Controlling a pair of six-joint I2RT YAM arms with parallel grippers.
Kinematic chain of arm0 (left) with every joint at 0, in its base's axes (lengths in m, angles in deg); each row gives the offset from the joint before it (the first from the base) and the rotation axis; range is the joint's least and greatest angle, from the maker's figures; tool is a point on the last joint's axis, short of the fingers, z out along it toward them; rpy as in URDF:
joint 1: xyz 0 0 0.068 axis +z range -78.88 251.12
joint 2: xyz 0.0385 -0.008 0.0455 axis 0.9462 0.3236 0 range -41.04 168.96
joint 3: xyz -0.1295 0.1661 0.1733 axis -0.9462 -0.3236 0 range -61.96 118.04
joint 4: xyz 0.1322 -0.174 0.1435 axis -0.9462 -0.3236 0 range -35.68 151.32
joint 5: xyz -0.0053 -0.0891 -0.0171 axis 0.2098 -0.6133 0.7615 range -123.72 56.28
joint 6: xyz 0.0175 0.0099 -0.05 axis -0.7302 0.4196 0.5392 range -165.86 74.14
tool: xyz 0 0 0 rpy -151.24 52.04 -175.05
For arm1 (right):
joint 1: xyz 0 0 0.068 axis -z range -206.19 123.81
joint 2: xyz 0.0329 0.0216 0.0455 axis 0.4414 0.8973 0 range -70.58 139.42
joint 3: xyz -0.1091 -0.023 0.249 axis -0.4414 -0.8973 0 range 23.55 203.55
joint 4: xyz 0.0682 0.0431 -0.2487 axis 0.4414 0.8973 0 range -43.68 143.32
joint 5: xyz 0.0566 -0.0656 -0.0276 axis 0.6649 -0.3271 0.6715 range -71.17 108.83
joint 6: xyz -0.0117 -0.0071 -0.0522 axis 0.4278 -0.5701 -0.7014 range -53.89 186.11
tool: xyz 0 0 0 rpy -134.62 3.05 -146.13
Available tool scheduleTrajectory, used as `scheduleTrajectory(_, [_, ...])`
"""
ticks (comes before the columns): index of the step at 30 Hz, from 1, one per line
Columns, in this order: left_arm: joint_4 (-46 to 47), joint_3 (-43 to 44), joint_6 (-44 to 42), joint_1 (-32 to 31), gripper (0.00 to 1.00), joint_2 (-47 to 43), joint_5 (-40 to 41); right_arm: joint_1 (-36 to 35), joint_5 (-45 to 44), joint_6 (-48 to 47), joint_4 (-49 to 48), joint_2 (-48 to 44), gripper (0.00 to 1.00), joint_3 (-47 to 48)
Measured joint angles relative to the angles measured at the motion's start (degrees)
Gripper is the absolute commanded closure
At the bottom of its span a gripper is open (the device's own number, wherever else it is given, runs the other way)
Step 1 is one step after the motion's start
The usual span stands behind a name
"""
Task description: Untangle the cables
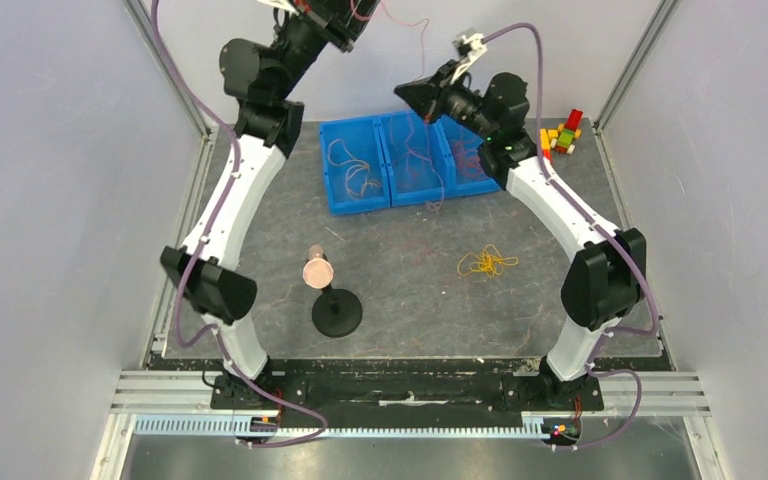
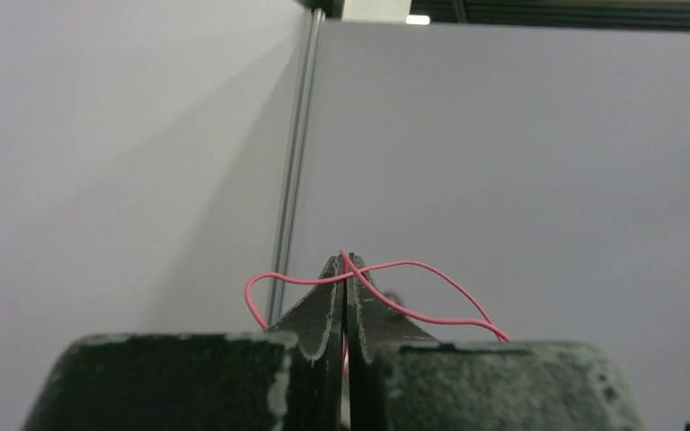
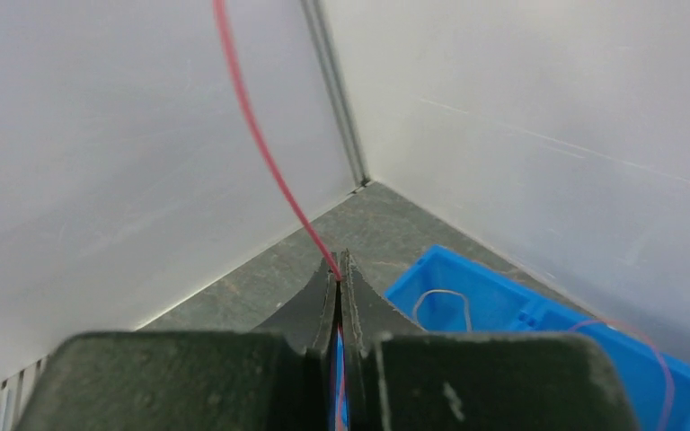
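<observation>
A thin red-pink cable hangs between my two raised grippers above the blue bins. My left gripper is shut on it, and the cable loops out to both sides of the tips. Over the bins, my right gripper is shut on the same cable, which runs up and to the left from its tips. In the top view the left gripper is at the upper edge and the right gripper is lower and to the right. A yellow cable tangle lies on the mat.
Three joined blue bins at the back of the mat hold thin cables. A black stand with a round copper-coloured head stands at mid-left. Coloured blocks lie at the back right. Grey walls close in on three sides.
</observation>
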Motion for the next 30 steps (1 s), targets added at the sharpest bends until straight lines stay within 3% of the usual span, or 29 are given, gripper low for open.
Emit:
scheduleTrajectory(5, [-3.5,-18.3,-0.5,4.8,0.98,-11.2,-6.4,7.0,-0.2,5.0,-1.1,-1.6,1.0,-0.1])
scheduleTrajectory(9, [-15.2,-28.2,-6.9,8.0,0.98,-17.9,-10.7,12.2,-0.1,10.8,-4.5,-3.6,1.0,0.2])
scheduleTrajectory(13, [-36.3,-27.5,-20.0,7.4,0.98,-16.3,-11.8,12.6,0.3,16.5,-8.3,-4.1,1.0,3.2])
scheduleTrajectory(20, [-59.1,-16.5,-34.0,5.4,0.98,-2.8,-11.7,11.1,3.4,22.6,-9.4,-4.2,1.0,6.8])
scheduleTrajectory(21, [-61.5,-14.9,-35.6,4.7,0.88,-1.3,-11.8,10.8,3.6,23.1,-8.8,-4.1,1.0,6.7])
scheduleTrajectory(24, [-65.8,-13.6,-37.9,3.4,0.37,-0.1,-14.3,10.8,4.1,24.0,-8.2,-4.1,1.0,6.0])
scheduleTrajectory(25, [-67.1,-13.5,-38.4,3.4,0.27,-0.1,-15.5,11.0,3.9,24.1,-8.7,-4.1,1.0,5.8])
scheduleTrajectory(30, [-69.4,-14.0,-39.9,7.2,0.22,-0.8,-23.0,12.6,3.9,23.5,-10.7,-5.4,1.0,3.1])
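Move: The left hand holds one part of the pink cable high up; from it the middle bin lies about 18 cm ahead, 3 cm to the right and some 60 cm down, with the left bin roughly 17 cm ahead and 11 cm left. From the right hand, pinching the same cable lower down, the middle bin is about 12 cm ahead, 4 cm right and 37 cm below; the right bin is 14 cm ahead and 18 cm right, the yellow cable 16 cm back and 19 cm right. The left hand brings its end of the pink cable down about 33 cm towards the bins, rolling over until its up-pointing fingers aim right and somewhat downward, then slows there and opens wide to let go of the cable. Meanwhile the right hand keeps its pinch on the cable, swings some 10 cm right while starting to rise, and climbs to about 11 cm higher, above the bins, its wrist rolling slightly. ##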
